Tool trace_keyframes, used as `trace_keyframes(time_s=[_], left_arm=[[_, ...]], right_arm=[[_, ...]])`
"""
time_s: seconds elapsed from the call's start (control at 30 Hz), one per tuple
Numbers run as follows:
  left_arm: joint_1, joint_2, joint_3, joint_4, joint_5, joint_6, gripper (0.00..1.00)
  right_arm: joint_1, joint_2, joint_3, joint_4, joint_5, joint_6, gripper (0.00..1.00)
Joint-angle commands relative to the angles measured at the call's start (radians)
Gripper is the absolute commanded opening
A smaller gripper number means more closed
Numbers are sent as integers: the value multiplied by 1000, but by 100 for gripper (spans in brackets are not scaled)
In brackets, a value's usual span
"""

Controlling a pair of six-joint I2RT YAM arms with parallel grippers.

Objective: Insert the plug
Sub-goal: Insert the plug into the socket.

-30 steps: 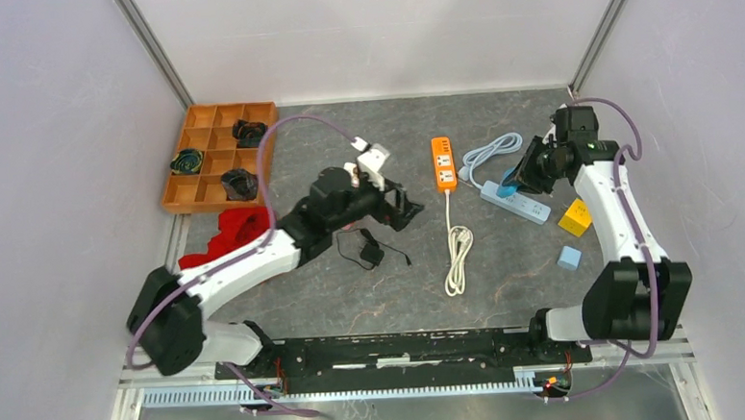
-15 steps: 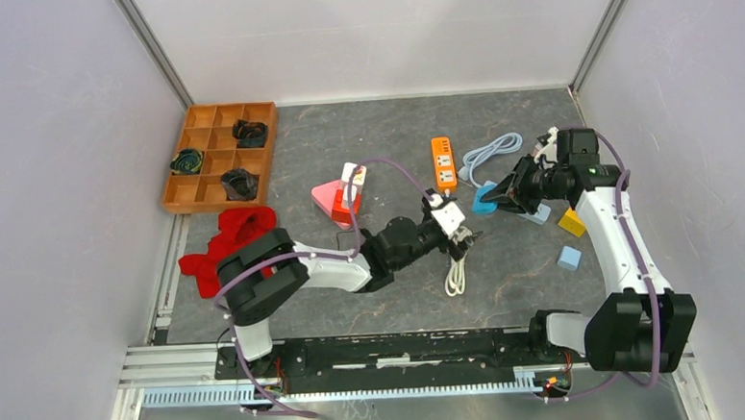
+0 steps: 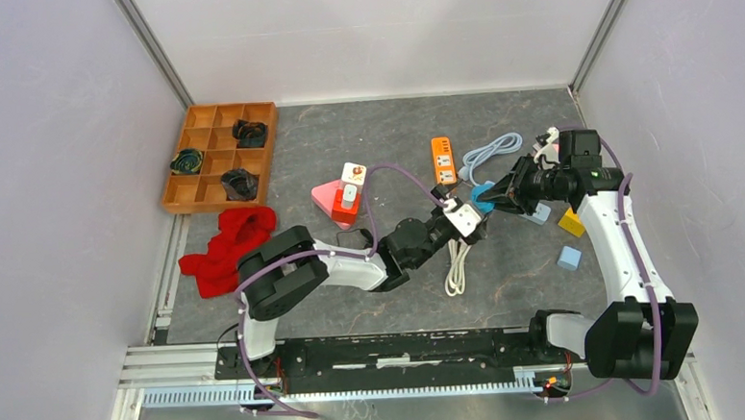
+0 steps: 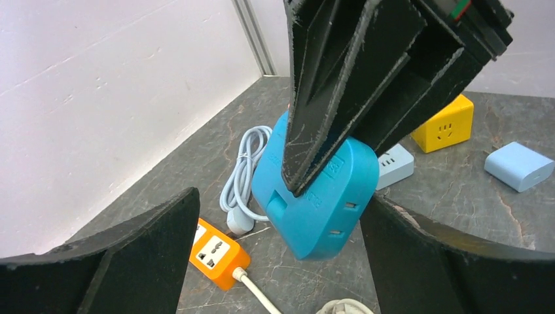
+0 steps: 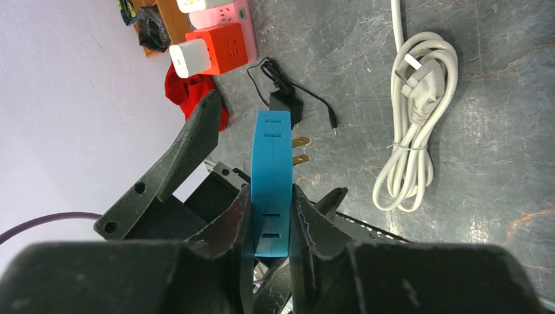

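Note:
The plug (image 4: 321,196) is a flat blue adapter with two brass prongs (image 5: 301,150). My right gripper (image 5: 270,196) is shut on it, one finger on each flat face, and holds it above the table right of centre (image 3: 484,201). My left gripper (image 4: 280,199) stands open, its two fingers (image 4: 131,261) spread on either side of the plug without touching it. In the top view it (image 3: 478,218) sits just left of and below the plug. The orange power strip (image 3: 443,158) lies behind them. A white power strip (image 4: 396,163) lies beyond the plug.
A white coiled cord (image 3: 458,263) lies under the left wrist, with a black charger (image 5: 286,104) to its left. Yellow (image 3: 571,222) and light blue (image 3: 569,257) cubes sit right. Pink, red and white blocks (image 3: 344,197), a red cloth (image 3: 231,241) and a wooden tray (image 3: 217,156) sit left.
My left arm moved a short way from near the centre to the right, ending with open fingers around the plug. The right gripper carried the blue plug left, away from the white strip.

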Motion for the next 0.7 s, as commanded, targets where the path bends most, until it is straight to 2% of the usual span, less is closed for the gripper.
trace_keyframes(time_s=[0.0, 0.3, 0.5, 0.67], left_arm=[[-4, 16, 23, 74, 8, 91, 92], [-4, 31, 6, 52, 34, 173, 70], [-6, 27, -9, 40, 21, 211, 39], [-5, 25, -28, 38, 16, 233, 26]], right_arm=[[3, -25, 0, 20, -37, 16, 0], [7, -27, -12, 27, -42, 12, 0], [7, -23, 1, 28, -43, 16, 0], [7, -28, -5, 32, -39, 14, 0]])
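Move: The blue plug, held by the right gripper, is already between the open left fingers, its middle some 2 cm forward, 2 cm to the right and 1 cm above the left hand point. Near table level, roughly 18 cm lower, from the left hand the orange strip lies about 15 cm forward and 5 cm left, the light blue strip 5 cm forward and 11 cm right, and the white cord 7 cm back and 3 cm left. From the right hand, the plug's middle is about 1 cm forward, left and below. Close the wide-open left gripper by well over half onto the free end of the blue plug, sinking about 1.5 cm as you roll the wrist some 13 degrees, clockwise looking along the fingers, until both fingers pinch the sides. Keep the right gripper shut on the plug, nearly in place, letting it turn just a few degrees late on. ##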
